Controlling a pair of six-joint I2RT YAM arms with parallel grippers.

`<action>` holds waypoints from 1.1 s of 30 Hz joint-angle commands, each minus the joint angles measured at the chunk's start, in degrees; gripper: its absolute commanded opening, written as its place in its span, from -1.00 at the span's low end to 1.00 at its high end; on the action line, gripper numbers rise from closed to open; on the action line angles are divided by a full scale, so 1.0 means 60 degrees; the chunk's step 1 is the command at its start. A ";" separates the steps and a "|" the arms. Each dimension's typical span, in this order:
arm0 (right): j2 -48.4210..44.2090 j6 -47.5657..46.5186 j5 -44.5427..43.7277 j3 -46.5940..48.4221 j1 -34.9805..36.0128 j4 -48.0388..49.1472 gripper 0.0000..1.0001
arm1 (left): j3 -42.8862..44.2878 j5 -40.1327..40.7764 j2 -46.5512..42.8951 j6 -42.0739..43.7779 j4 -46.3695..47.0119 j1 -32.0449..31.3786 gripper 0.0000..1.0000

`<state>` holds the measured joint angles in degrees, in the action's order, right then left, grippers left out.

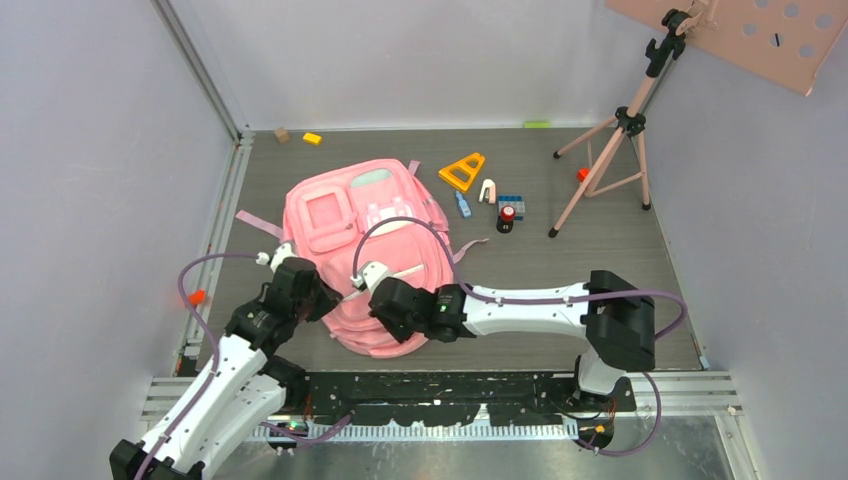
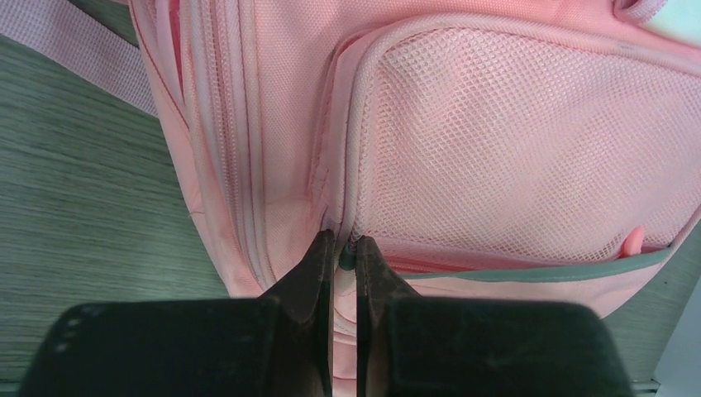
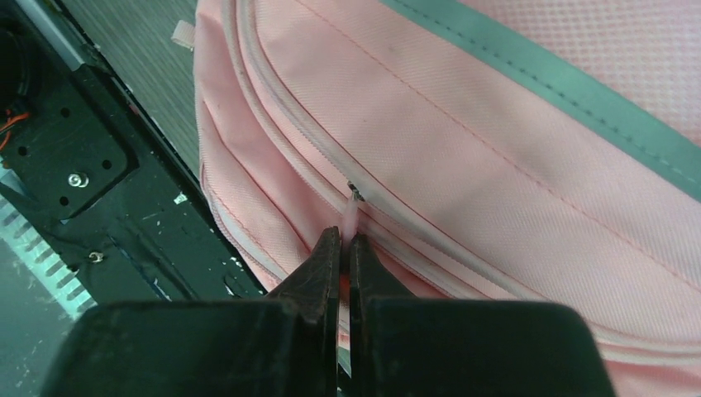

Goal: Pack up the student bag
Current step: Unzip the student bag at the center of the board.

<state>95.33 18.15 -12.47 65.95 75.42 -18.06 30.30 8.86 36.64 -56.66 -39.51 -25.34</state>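
The pink student bag (image 1: pixel 345 225) lies flat in the middle of the table, its near end between my two grippers. My left gripper (image 1: pixel 322 300) sits at the bag's near left edge. In the left wrist view the left gripper (image 2: pixel 345 248) is shut, pinching the grey-green trim at the corner of the mesh pocket (image 2: pixel 529 149). My right gripper (image 1: pixel 382 300) reaches in from the right at the near edge. It (image 3: pixel 345 240) is shut on the pink zipper pull (image 3: pixel 350 217) of a closed zipper.
Right of the bag lie an orange triangle (image 1: pixel 462 171), a white stapler-like piece (image 1: pixel 487 190), a small blue item (image 1: pixel 463 205), a blue block (image 1: pixel 511 204) and a red-and-black item (image 1: pixel 507 219). A tripod (image 1: pixel 610 150) stands at back right. A yellow block (image 1: pixel 312 138) is at the back left.
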 commanded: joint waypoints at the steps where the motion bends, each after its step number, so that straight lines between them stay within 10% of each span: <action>1: 0.0302 -0.0300 0.3079 0.0944 0.0614 0.1428 -0.99 | 0.0509 -0.1048 0.0105 -0.0548 0.1884 -0.0097 -1.00; 18: 0.0716 -0.0361 0.3761 0.1565 -0.0162 0.1979 -0.99 | 0.1005 -0.1335 0.0670 0.0433 0.2131 -0.0097 -1.00; 33: -0.2733 0.0972 0.0431 0.0170 -0.1771 -0.0498 0.12 | 0.2983 -0.0540 0.2797 0.4233 0.2168 -0.0026 -0.96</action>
<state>85.93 19.00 -3.14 68.51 71.07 -18.22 42.70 5.30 53.56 -38.17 -38.72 -25.43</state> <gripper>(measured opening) 0.515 0.065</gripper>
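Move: The right fingers already pinch the pink student bag's zipper tab; its slider sits about 1 cm ahead, 1 cm left and 1 cm below. From that hand, the middle of the teal pocket trim lies some 7 cm ahead, level sideways, and the bag's near end about 6 cm back, both slightly lower. The left hand holds the bag's edge at the trim's left end; from it, the slider is roughly 5 cm back and 10 cm right, slightly below. Leftward and slightly back, the right hand draws the pinched zipper tab nearly 3 cm along the zip, then opens its fingers about halfway and rises some 8 cm off the bag, drifting back rightward. The left hand keeps its pinch on the bag's edge, almost still at first, then carries it about 3 cm forward, up and a little right, turning clockwise some 15 degrees. ##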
